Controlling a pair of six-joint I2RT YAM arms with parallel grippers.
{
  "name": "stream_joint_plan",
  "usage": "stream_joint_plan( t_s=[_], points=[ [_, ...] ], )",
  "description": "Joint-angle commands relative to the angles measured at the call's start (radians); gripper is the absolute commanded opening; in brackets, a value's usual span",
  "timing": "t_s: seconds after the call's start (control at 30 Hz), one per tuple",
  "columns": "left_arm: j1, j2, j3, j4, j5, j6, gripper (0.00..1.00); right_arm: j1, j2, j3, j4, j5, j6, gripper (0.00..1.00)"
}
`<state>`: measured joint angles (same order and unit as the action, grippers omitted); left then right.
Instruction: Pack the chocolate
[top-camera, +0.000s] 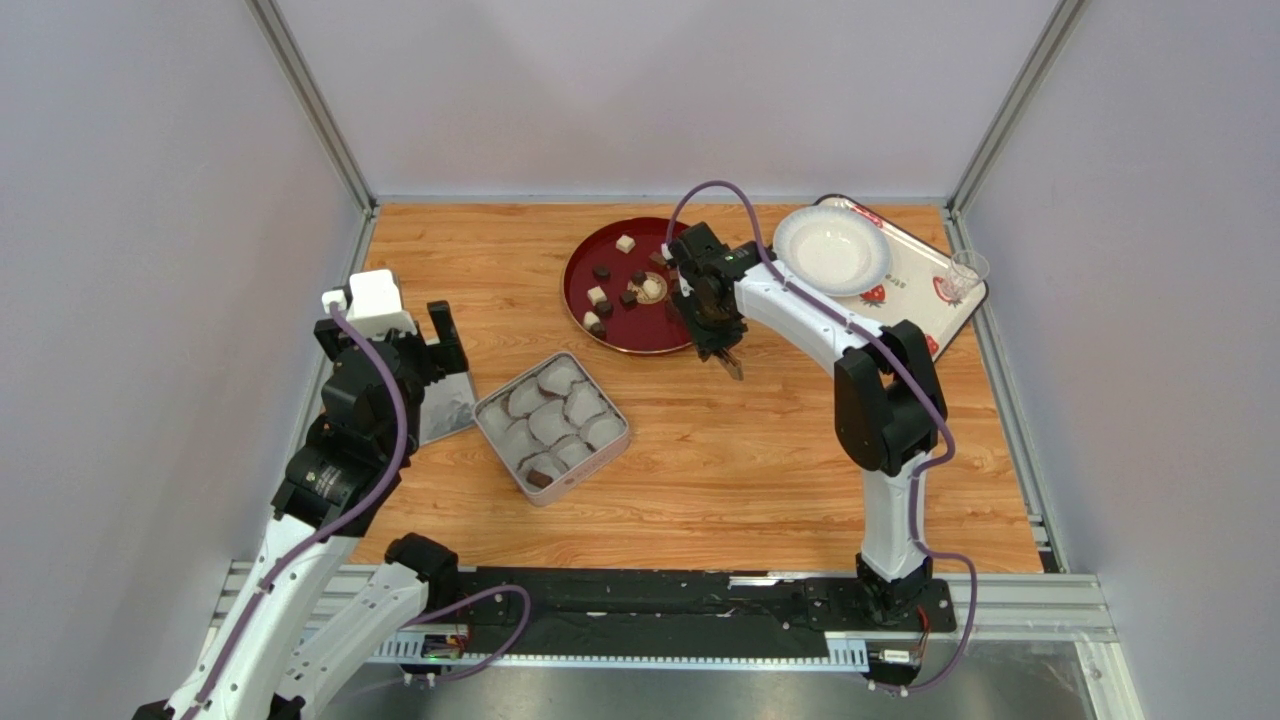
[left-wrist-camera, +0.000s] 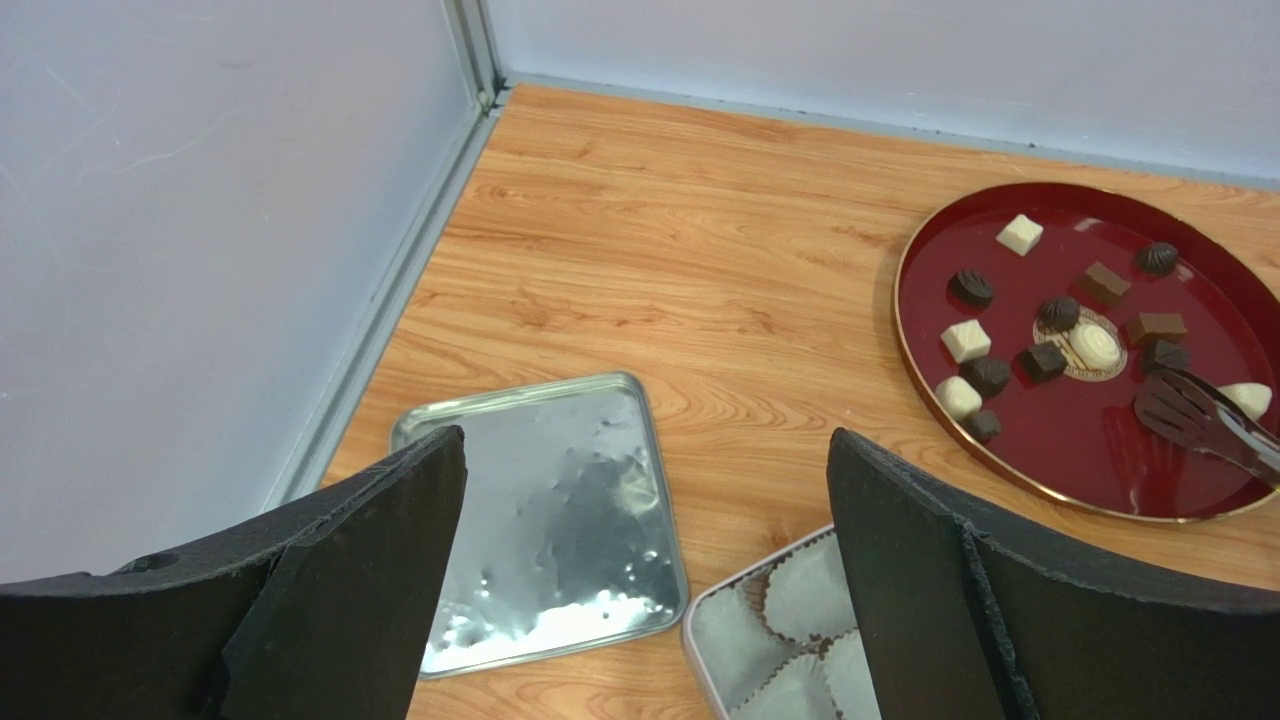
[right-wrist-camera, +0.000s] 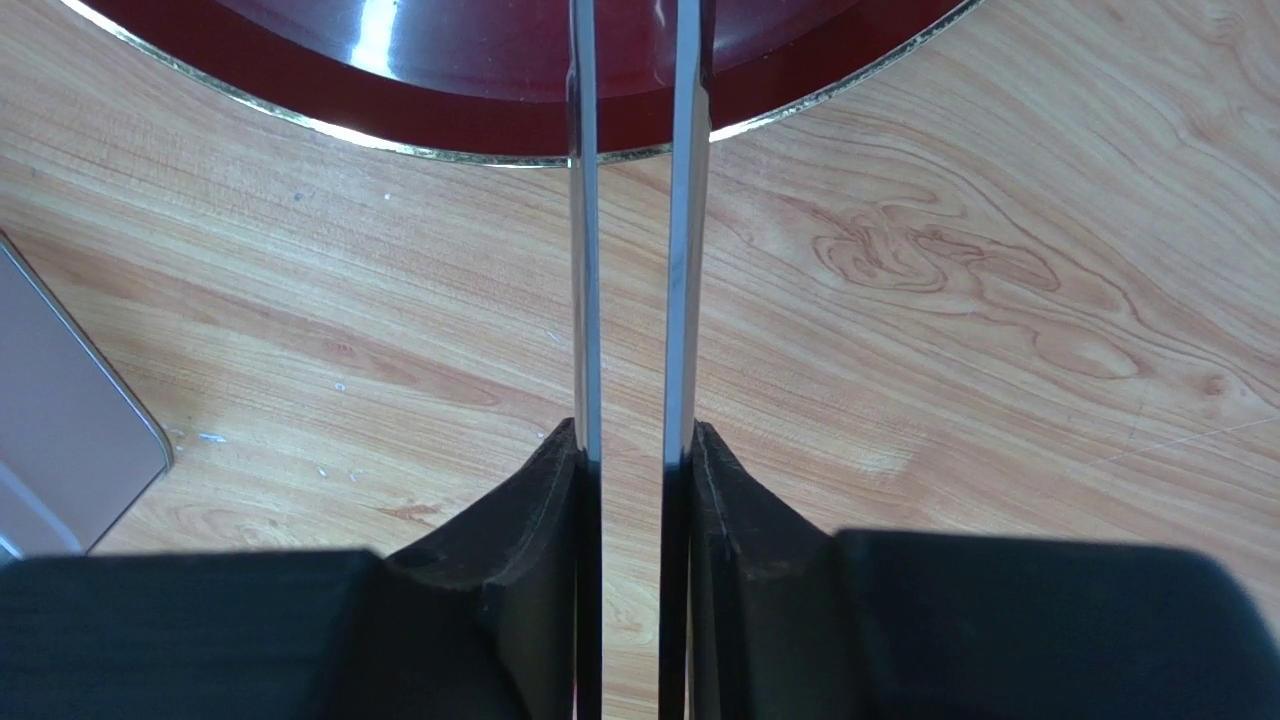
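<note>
Several chocolate pieces (top-camera: 619, 285), dark brown and cream-white, lie on the red plate (top-camera: 579, 293); they also show in the left wrist view (left-wrist-camera: 972, 339). One dark piece (top-camera: 540, 476) sits in the tin (top-camera: 552, 425) of white paper cups. My right gripper (top-camera: 706, 308) is shut on the metal tongs (right-wrist-camera: 583, 225), whose tips (left-wrist-camera: 1180, 408) rest over the plate's near right part. In the right wrist view the gripper (right-wrist-camera: 634, 438) points at the plate rim (right-wrist-camera: 451, 143). My left gripper (left-wrist-camera: 646, 450) is open and empty above the tin's lid (left-wrist-camera: 549, 518).
A white bowl (top-camera: 831, 248) sits on a white tray (top-camera: 935, 297) at the back right, with a small clear cup (top-camera: 969, 273) at its edge. The lid (top-camera: 443, 408) lies left of the tin. Grey walls close in the table on three sides.
</note>
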<state>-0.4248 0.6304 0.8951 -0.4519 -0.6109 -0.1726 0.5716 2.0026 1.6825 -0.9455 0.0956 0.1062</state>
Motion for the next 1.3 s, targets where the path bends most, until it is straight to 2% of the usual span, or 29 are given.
stream_joint_plan(
  t_s=[0.0,0.3,0.5,0.83,1.1,1.27],
  points=[
    [0.004,0.0,-0.001,0.035,0.0,0.001,0.98,0.005,-0.065,0.017,0.001,-0.013,-0.007,0.21],
    [0.004,0.006,-0.001,0.035,-0.004,0.001,0.98,0.039,-0.14,0.026,-0.006,-0.013,-0.017,0.21],
    [0.004,0.014,0.001,0.032,-0.007,-0.001,0.98,0.114,-0.225,0.003,-0.012,-0.03,-0.054,0.21],
    [0.004,0.037,-0.007,0.039,-0.003,-0.008,0.98,0.359,-0.3,-0.086,0.04,-0.036,-0.068,0.22],
    [0.004,0.064,-0.018,0.05,-0.01,-0.002,0.98,0.523,-0.265,-0.112,0.097,-0.071,-0.074,0.22],
    [0.004,0.071,-0.018,0.05,-0.016,-0.004,0.98,0.576,-0.225,-0.112,0.125,-0.079,-0.079,0.22]
  ],
)
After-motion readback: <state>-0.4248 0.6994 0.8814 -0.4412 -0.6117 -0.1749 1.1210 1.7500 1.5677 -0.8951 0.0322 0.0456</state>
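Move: The right hand already has the tongs shut on a dark chocolate on the red plate. The box it is to go into has its middle about 22 cm to the hand's left, 10 cm back and 6 cm lower. The brown chocolate already in the box lies some 17 cm back and 23 cm left. The red plate's middle is about 14 cm ahead and 9 cm left. From the left hand, the box is roughly 14 cm right, level with it fore-and-aft and 29 cm below. Still pinching the dark chocolate in the tongs, the right hand first lifts it about 8 cm clear of the plate. It then swings back some 18 cm and left about 14 cm to bring the tongs' tips over the box, sinking slightly and turning roughly 35 degrees counter-clockwise. The grip stays the same; the empty, open left hand eases down about 2 cm. ##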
